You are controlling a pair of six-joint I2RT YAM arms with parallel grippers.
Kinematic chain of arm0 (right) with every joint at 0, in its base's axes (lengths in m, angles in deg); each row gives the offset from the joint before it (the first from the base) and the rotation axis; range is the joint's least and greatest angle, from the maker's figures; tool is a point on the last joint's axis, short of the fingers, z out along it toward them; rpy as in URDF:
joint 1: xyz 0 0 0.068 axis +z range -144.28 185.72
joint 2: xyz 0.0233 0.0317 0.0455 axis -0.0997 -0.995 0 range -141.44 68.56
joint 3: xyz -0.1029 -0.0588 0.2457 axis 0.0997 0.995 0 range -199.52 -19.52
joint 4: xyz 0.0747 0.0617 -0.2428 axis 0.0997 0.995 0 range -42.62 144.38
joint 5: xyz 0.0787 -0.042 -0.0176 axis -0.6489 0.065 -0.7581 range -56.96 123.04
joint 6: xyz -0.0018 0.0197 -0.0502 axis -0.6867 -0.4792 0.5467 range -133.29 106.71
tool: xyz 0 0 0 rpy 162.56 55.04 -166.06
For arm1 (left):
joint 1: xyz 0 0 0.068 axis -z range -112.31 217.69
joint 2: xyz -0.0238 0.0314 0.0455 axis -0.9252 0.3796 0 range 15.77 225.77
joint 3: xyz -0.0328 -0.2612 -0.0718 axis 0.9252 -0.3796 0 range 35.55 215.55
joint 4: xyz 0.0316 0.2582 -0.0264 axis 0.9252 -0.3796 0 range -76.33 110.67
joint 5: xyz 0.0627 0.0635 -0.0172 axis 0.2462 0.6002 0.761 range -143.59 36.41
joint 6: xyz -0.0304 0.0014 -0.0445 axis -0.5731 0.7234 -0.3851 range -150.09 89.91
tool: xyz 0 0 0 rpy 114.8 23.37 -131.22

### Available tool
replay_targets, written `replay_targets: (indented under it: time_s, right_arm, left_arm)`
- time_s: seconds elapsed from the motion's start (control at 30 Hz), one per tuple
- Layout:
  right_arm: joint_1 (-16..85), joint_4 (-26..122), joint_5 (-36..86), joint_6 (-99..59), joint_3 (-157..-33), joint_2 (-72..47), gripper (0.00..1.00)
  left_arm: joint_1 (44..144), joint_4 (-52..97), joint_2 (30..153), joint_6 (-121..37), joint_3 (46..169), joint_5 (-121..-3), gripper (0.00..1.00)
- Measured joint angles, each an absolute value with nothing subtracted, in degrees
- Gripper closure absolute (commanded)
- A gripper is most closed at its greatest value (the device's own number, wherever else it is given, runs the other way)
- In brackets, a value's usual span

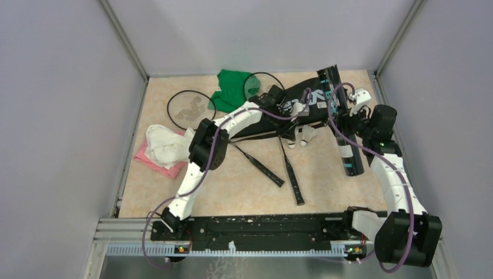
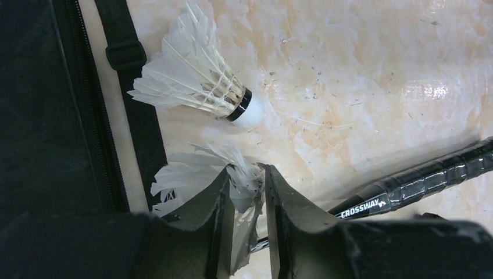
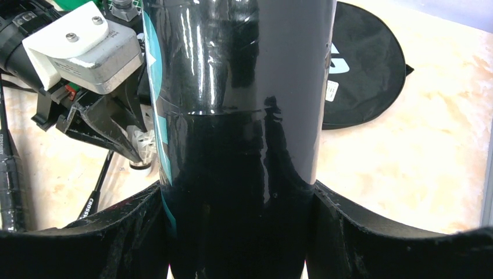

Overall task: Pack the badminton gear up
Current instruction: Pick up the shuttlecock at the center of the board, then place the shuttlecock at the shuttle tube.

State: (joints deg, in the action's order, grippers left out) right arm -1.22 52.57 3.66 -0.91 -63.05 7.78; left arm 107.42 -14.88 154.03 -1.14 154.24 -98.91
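My left gripper [image 2: 249, 172] is pinched on the crumpled feathers of a white shuttlecock [image 2: 244, 189] lying on the table beside the black bag [image 2: 40, 116]. A second shuttlecock [image 2: 203, 81] lies free just beyond it. My right gripper [image 3: 238, 189] is shut around the long black tube [image 3: 238, 116] with teal lettering, holding it tilted at the right of the table [image 1: 344, 125]. Two black rackets lie on the table; one head [image 1: 189, 108] is at the left, the other [image 1: 258, 85] is by the green cloth. Their handles [image 1: 295, 186] point toward me.
A green cloth [image 1: 232, 87] lies at the back beside the bag [image 1: 302, 103]. White and pink cloths [image 1: 164, 148] are bunched at the left edge. A "CROSSWAY" racket handle [image 2: 418, 181] runs just right of my left fingers. Walls enclose the table on three sides.
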Motion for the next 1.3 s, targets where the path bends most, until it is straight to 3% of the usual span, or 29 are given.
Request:
replay_targets:
  time_s: [0.27, 0.53, 0.87, 1.3]
  right_arm:
    - [-1.22, 52.52, 3.41, -0.91, -63.05, 7.78, 0.67]
    - [-1.22, 52.57, 2.13, 0.49, -63.05, 7.78, 0.67]
    - [-0.65, 53.11, -6.31, 4.82, -63.03, 7.80, 0.67]
    - [7.65, 57.07, -14.01, 12.29, -63.01, 7.85, 0.67]
  left_arm:
    - [106.87, -16.12, 152.63, -1.07, 154.24, -99.24, 1.00]
    - [104.16, -16.93, 145.81, -3.91, 151.86, -102.91, 1.00]
    - [93.43, -8.58, 124.59, -15.45, 138.27, -109.73, 1.00]
    - [84.91, 0.12, 104.72, -27.39, 125.39, -111.89, 1.00]
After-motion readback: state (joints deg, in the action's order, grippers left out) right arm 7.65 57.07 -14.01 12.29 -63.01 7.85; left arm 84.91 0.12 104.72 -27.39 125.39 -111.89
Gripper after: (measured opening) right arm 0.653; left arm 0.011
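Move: The centre shuttlecock's feathers lie between the left hand's still-open fingers, its middle only about 2 cm below them. The second shuttlecock lies some 8 cm to the right and 1 cm farther out, 4 cm down; the bag's middle is about 12 cm ahead and 6 cm left, 4 cm down. From the right hand, which holds the tube, the centre shuttlecock is roughly level in reach, 18 cm left and 15 cm down. Left fingers pinch the feathers, lift about 28 cm and 18 left; right turns tube left some 30 degrees. ##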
